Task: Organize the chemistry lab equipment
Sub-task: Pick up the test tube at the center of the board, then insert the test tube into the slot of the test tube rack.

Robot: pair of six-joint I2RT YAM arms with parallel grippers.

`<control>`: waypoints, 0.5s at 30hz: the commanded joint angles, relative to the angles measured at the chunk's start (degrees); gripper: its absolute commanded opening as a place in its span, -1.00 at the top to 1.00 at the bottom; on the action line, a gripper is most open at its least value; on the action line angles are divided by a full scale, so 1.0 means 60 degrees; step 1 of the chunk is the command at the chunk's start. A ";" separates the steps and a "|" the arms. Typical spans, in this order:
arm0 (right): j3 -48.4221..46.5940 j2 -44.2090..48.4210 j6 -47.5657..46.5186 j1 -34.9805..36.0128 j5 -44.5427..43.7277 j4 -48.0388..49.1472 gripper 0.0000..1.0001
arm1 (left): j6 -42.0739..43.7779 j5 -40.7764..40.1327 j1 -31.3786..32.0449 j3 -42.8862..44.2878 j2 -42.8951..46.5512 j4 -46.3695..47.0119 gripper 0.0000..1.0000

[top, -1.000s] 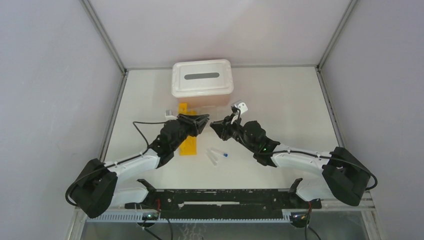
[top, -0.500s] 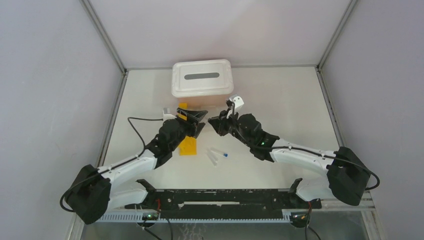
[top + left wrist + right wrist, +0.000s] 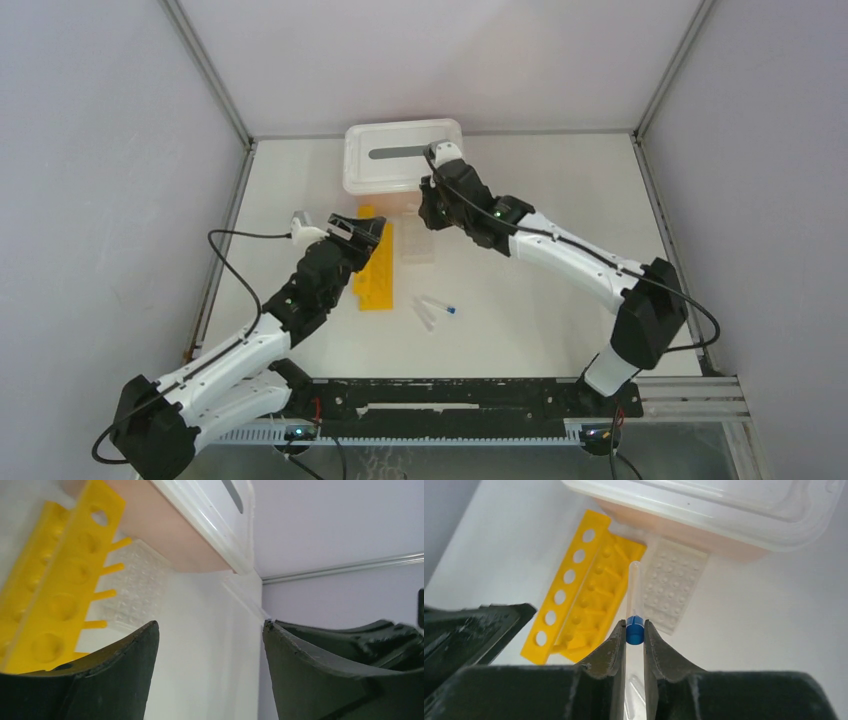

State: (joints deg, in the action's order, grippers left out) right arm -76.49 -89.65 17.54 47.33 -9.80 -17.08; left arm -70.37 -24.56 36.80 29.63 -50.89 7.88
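A long yellow rack (image 3: pixel 375 265) with round holes lies on its side on the table, also in the right wrist view (image 3: pixel 584 600) and the left wrist view (image 3: pixel 55 595). A clear gridded rack (image 3: pixel 420 243) (image 3: pixel 676 587) (image 3: pixel 135 587) lies flat beside it. My right gripper (image 3: pixel 634 630) (image 3: pixel 428 212) hangs above both racks, shut on the blue cap of a small clear tube (image 3: pixel 632 587) that points away from it. My left gripper (image 3: pixel 210 627) (image 3: pixel 358 228) stands open and empty over the yellow rack's left side. Two more clear tubes (image 3: pixel 432 312) lie on the table nearer the arms.
A pink bin with a white slotted lid (image 3: pixel 405 155) (image 3: pixel 704 510) (image 3: pixel 185 535) stands just behind both racks, close to my right wrist. Grey walls close in the table at the left, right and back.
My left gripper has opened and drawn back to the left. My right arm has swung away toward the bin with the tube, uncovering the clear rack.
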 commanded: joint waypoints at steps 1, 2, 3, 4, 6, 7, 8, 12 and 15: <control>-0.2027 -0.1023 -0.0248 -0.0216 -0.0130 -0.3371 0.58 | 0.0963 -0.0882 -0.0041 0.0441 0.0307 -0.0449 -0.59; -0.2374 -0.1330 -0.0287 -0.0255 -0.0086 -0.3709 0.58 | 0.1035 -0.0968 -0.0041 0.0417 0.0363 -0.0462 -0.59; -0.2734 -0.1565 -0.0311 -0.0278 -0.0039 -0.4065 0.58 | 0.1090 -0.1026 -0.0032 0.0399 0.0407 -0.0486 -0.58; -0.3120 -0.1833 -0.0334 -0.0287 -0.0038 -0.4433 0.58 | 0.1137 -0.1077 -0.0033 0.0375 0.0443 -0.0499 -0.58; -0.3985 -0.2384 -0.0397 -0.0299 -0.0019 -0.5159 0.59 | 0.1205 -0.1177 -0.0028 0.0352 0.0504 -0.0566 -0.58; -0.4355 -0.2679 -0.0416 -0.0308 0.0023 -0.5537 0.61 | 0.1223 -0.1204 -0.0036 0.0350 0.0547 -0.0617 -0.58; -0.4672 -0.2946 -0.0439 -0.0294 0.0055 -0.5860 0.62 | 0.1236 -0.1233 -0.0025 0.0330 0.0587 -0.0648 -0.58; -0.5687 -0.3713 -0.0441 -0.0192 -0.0007 -0.6907 0.64 | 0.1294 -0.1296 -0.0021 0.0242 0.0776 -0.0718 -0.58; -0.6170 -0.4116 -0.0404 -0.0210 -0.0116 -0.7508 0.64 | 0.1340 -0.1312 -0.0014 0.0226 0.0922 -0.0794 -0.57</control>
State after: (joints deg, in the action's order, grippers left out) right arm -108.40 -112.79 15.97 45.78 -9.58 -53.74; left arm -64.42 -30.52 36.77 29.63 -47.31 3.01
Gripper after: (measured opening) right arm 0.210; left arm 0.789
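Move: The yellow rack, the likely place for the capped test tube I already hold in my right hand, lies some 12 cm to the left of that hand, level with it fore and aft, and about 18 cm below. The well plate is about 6 cm ahead, 2 cm left and 21 cm down; the loose tubes lie roughly 10 cm back, 1 cm right and 22 cm down. From my left hand the rack is about 3 cm ahead, 4 cm left and 18 cm down. I tip my right hand nearly 30 degrees farther down, so the tube pinched at its blue cap swings from slanting to much steeper, and I sink about 5 cm towards the table beside the rack, after first easing slightly forward. My empty left hand, still wide open, draws off to the left by 2 to 3 cm, away from the tube. ##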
